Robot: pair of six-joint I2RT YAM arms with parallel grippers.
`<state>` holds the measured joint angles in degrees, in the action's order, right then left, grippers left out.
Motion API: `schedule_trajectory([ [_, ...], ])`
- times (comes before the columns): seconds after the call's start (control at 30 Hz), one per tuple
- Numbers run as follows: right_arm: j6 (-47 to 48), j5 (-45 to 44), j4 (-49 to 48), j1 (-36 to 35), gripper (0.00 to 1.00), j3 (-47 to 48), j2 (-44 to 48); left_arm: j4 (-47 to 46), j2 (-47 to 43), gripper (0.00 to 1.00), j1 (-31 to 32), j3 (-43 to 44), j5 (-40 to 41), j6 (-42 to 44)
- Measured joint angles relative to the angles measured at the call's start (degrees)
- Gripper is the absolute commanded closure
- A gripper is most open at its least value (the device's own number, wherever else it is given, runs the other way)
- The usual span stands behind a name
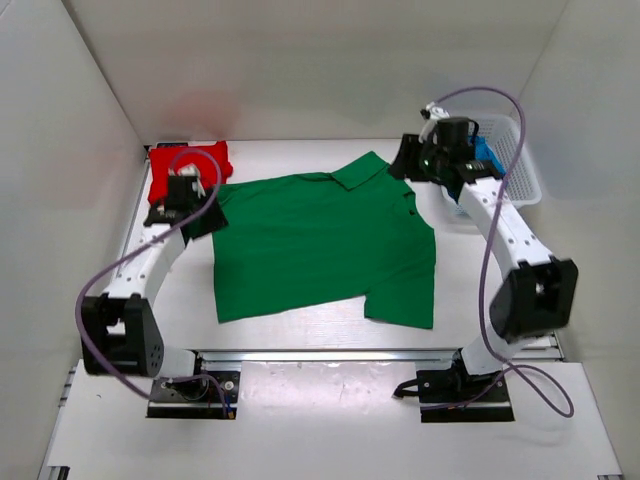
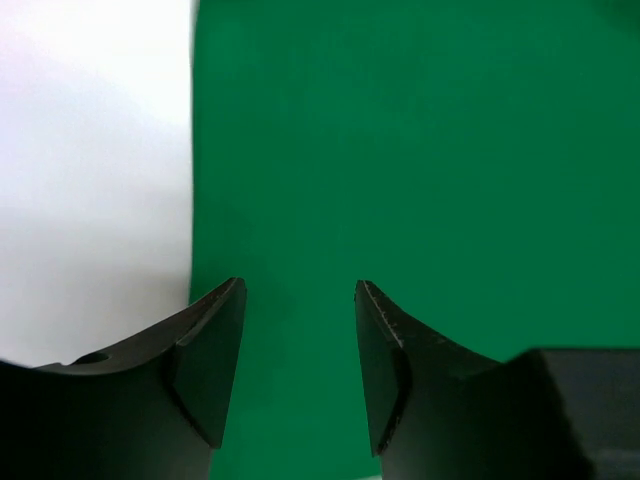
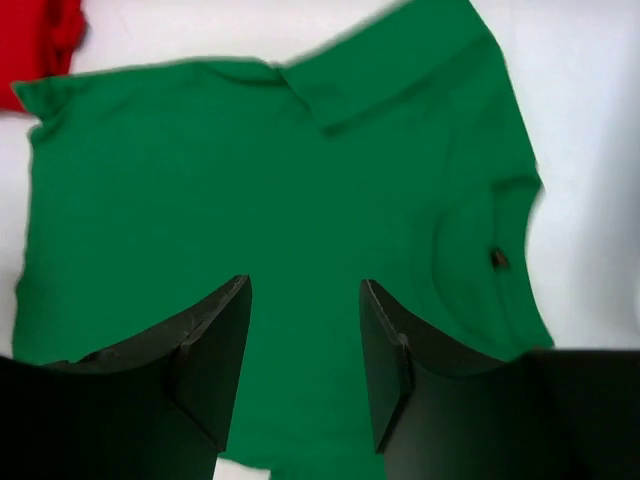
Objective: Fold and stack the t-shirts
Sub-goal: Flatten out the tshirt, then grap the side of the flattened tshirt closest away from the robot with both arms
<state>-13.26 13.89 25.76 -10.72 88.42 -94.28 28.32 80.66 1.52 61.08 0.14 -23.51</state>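
Observation:
A green collared t-shirt [image 1: 320, 240] lies spread flat in the middle of the table, its collar toward the right. A folded red t-shirt [image 1: 190, 160] sits at the back left corner. A blue t-shirt [image 1: 487, 155] shows partly inside the basket, behind my right arm. My left gripper [image 1: 205, 217] hangs over the green shirt's left edge, open, with only green cloth [image 2: 420, 150] below the gap [image 2: 300, 290]. Above the shirt's back right, near the collar, my right gripper [image 1: 403, 160] is open too [image 3: 305, 285], with nothing between its fingers. The green shirt [image 3: 250, 180] and a bit of the red one [image 3: 35, 40] show below it.
A white mesh basket [image 1: 523, 175] stands at the back right against the wall. White walls enclose the table on the left, back and right. Purple cables loop from both arms.

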Motion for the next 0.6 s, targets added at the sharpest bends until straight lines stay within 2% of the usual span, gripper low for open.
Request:
schedule_trajectory([
  [0.1,-0.4,-1.6,-0.7,1.6,0.57,-12.4,9.6,2.3,-5.4,0.41,2.7,-10.8,-0.1,0.2],
  [0.2,-0.6,-3.1,0.0,3.4,0.57,-22.1,16.3,6.2,-7.8,0.41,5.2,-16.9,1.9,0.4],
  [0.4,-0.9,-3.6,1.1,5.7,0.57,-39.2,24.7,9.5,-10.2,0.41,7.9,-21.2,4.4,0.5],
  [0.6,-1.3,-3.3,1.2,6.6,0.57,-46.4,25.3,12.3,-13.0,0.41,10.8,-21.7,7.6,-0.5],
])
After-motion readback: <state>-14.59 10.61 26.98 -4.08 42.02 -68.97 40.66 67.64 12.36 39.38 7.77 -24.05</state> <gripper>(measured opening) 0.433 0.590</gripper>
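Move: The green t-shirt's near left corner lies about 24 cm back from the left hand, level with it sideways and some 13 cm below; the folded red t-shirt is roughly 11 cm ahead of that hand and 6 cm to its left. From the right hand, the green shirt's near right corner, at the sleeve end, is about 34 cm back, 8 cm right and 24 cm down; the white basket stands some 5 cm ahead and 21 cm right. Both open hands sweep back some 15–18 cm and sink towards the green t-shirt's near corners, fingers tipping downward. ##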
